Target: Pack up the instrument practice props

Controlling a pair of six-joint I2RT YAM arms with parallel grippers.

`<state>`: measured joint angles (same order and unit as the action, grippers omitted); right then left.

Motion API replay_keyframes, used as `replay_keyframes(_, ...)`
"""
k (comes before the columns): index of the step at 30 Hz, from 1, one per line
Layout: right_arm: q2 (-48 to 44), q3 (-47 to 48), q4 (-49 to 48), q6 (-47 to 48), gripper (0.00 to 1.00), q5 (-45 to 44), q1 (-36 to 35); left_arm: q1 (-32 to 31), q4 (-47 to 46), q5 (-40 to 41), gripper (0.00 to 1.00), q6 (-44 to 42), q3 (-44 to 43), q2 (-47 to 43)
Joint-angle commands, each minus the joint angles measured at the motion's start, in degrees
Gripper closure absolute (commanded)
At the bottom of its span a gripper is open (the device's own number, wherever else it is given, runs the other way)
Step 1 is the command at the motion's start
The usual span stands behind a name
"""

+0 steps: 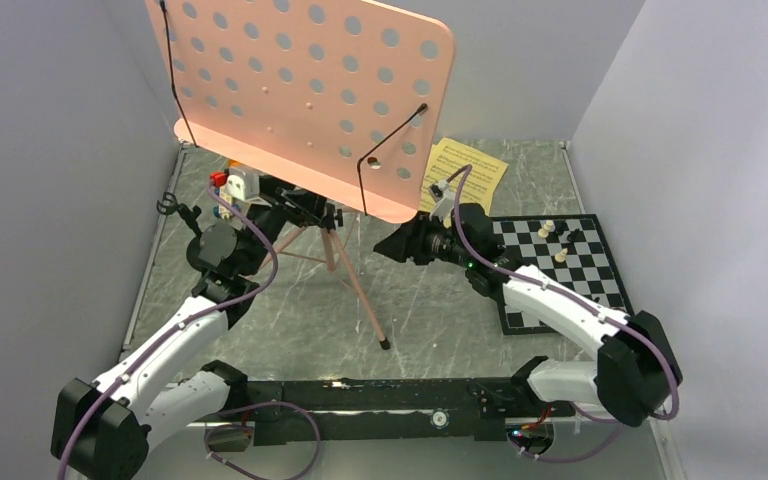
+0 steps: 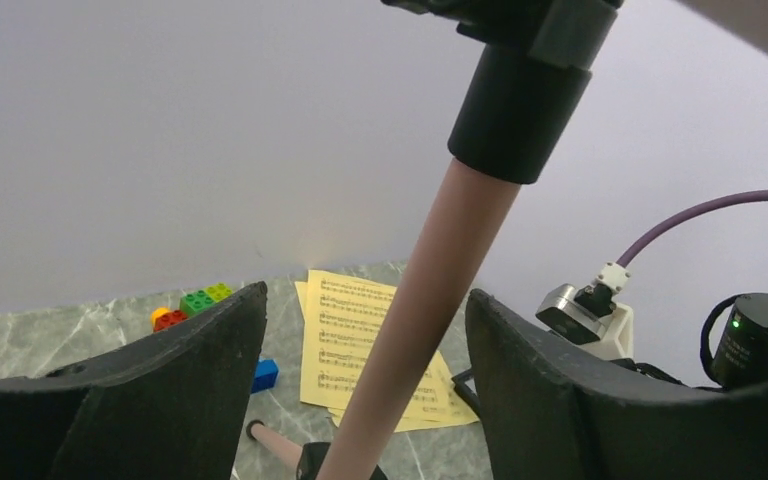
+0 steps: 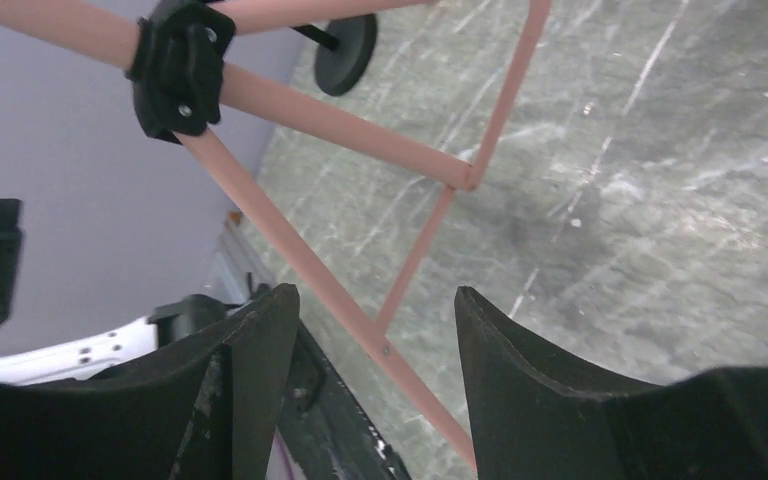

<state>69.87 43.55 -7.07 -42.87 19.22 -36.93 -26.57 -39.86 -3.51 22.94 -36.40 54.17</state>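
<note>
The pink hole-punched music stand [image 1: 310, 95] stands on its tripod legs [image 1: 355, 275] at the back middle. My left gripper [image 1: 310, 212] is open, and the stand's pink pole [image 2: 430, 300] runs between its jaws [image 2: 367, 293] with a gap on each side. My right gripper [image 1: 385, 245] is open and empty, facing the tripod legs [image 3: 300, 250] from the right with its jaws [image 3: 375, 292] apart from them. Yellow sheet-music pages [image 1: 465, 170] lie on the table behind the stand, also in the left wrist view [image 2: 360, 340]. A black round base [image 3: 345, 55] shows beyond the legs. The orange microphone is out of view.
A chessboard [image 1: 560, 270] with pieces lies on the right. Toy blocks [image 1: 230, 185] sit at the back left, also in the left wrist view [image 2: 190, 305]. Grey walls close in the back and both sides. The black arm-mount rail [image 1: 380, 405] runs along the near edge.
</note>
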Motion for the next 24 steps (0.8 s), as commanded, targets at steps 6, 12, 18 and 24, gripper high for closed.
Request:
replay_keyframes(6,6.4,6.4,-16.3,-4.3,0.37,12.8,2.9,-0.1,-2.8,-2.8,0.54,-4.0,-2.6,1.9)
replay_keyframes(12,10.9,7.9,-25.2,-5.8,0.37,13.2,2.9,-0.1,0.3,-3.3,0.74,-6.9,-2.9,1.0)
replay_keyframes(18,16.2,12.7,-25.7,-5.2,0.36,14.7,2.4,-0.1,0.9,-2.8,0.92,-7.3,-0.3,-0.5)
replay_keyframes(24,19.7,18.9,-19.6,-0.2,0.37,14.8,1.0,-0.1,0.8,-2.8,1.00,-6.5,1.0,-0.6)
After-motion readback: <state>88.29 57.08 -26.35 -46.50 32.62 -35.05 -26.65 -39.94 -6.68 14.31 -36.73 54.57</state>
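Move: The music stand's bare post stands within the left hand's open fingers, about 1 cm ahead and 1 cm to the right of the hand point. The stand's black tripod hub lies some 10 cm below that hand, about 2 cm ahead and 2 cm to its right. From the right hand, the hub is about 11 cm to the left, 7 cm ahead and 6 cm higher; the sheet music lies roughly 24 cm ahead, 19 cm to the right and 20 cm below. Leftward, upward and forward, about 5 to 6 cm each way, the right hand goes in towards the stand's black hub, fingers still part-open, its wrist rolling and swinging some 15 degrees counter-clockwise overall. The left hand stays in place, closes its fingers to pinch the post above the hub, and rolls slightly as it grips. ##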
